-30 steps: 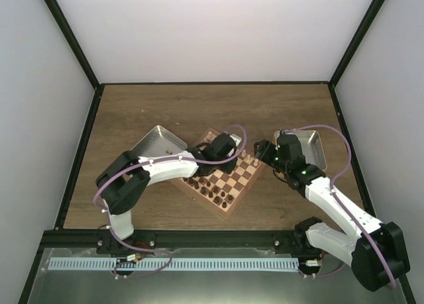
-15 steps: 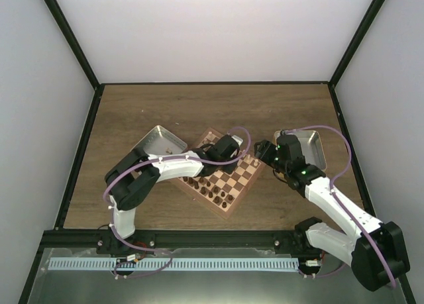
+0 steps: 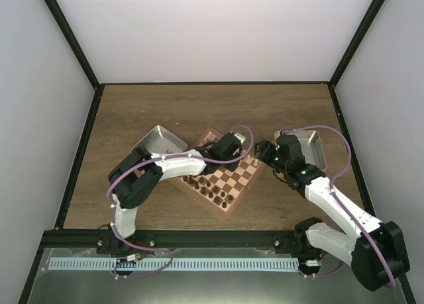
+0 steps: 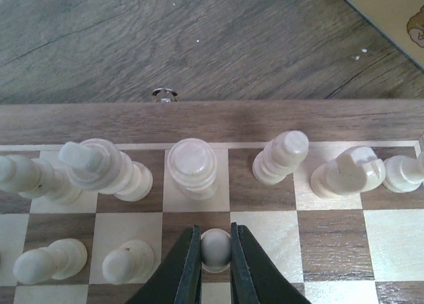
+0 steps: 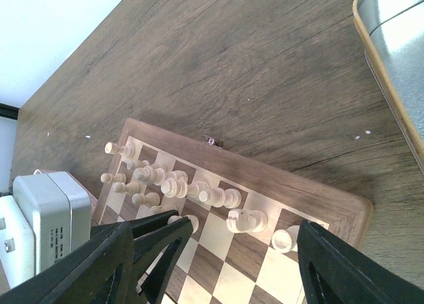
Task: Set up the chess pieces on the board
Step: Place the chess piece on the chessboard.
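Note:
The board (image 3: 229, 210) lies turned at an angle between the arms; its rim also shows in the left wrist view (image 4: 265, 118) and the right wrist view (image 5: 298, 185). Beige chess pieces (image 4: 191, 165) stand in the row along its far edge, with several pawns (image 4: 126, 261) in the second row. My left gripper (image 4: 215, 251) is shut on a beige pawn (image 4: 215, 246) that stands on a dark square of the second row; the pawn also shows in the right wrist view (image 5: 187, 222). My right gripper (image 5: 215, 251) is open and empty, above the board's right corner.
Dark brown pieces (image 3: 215, 193) stand along the board's near side. A silver tray (image 3: 159, 142) lies left of the board and another (image 3: 310, 149) behind my right gripper. Black frame posts edge the wooden table.
My left gripper has moved a little to the right along the board's far side. The right arm has stayed still.

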Available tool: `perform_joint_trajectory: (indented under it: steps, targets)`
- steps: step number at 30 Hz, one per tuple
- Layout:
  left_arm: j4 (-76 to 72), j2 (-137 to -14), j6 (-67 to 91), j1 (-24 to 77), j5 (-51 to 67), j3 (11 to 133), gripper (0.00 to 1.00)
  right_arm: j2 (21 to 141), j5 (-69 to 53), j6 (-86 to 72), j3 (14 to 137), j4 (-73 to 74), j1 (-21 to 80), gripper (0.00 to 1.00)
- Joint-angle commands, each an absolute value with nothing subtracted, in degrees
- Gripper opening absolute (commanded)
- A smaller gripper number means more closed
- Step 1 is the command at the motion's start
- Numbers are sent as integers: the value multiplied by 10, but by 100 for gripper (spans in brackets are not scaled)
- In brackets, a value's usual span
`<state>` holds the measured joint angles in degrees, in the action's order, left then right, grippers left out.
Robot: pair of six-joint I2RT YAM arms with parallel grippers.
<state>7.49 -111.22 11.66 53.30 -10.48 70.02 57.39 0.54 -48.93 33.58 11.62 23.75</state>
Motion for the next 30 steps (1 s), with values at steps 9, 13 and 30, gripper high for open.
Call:
perform_joint_trajectory:
  steps: [9,13,30]
  targets:
    - [84,-1127,111,535,-115,723,19,553,15,-492,339,131,232,69]
    - [94,-1126,112,535,-121,725,21,548,16,-491,340,135,232,69]
    - [143,-951,180,525,-132,664,34,540,-2,-493,341,127,232,70]
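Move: My left hand still pinches the white pawn; the dark square it is meant for is right below, some 3 cm down and barely 1 cm to the left. The tall back-row piece stands about 3 cm ahead and 1 cm right of my left hand, the neighbouring pawn 2 cm ahead and 3 cm left, the next back-row piece 1 cm ahead and 4 cm right. From my right hand that square lies some 12 cm left, 1 cm ahead, 12 cm lower. I ease my left hand down a last half centimetre over the dark square, parting my fingers so they let go of the pawn. Then I lift quickly straight up, about 8 cm clear of the piece, tilting under 10 degrees while the fingers keep opening. ##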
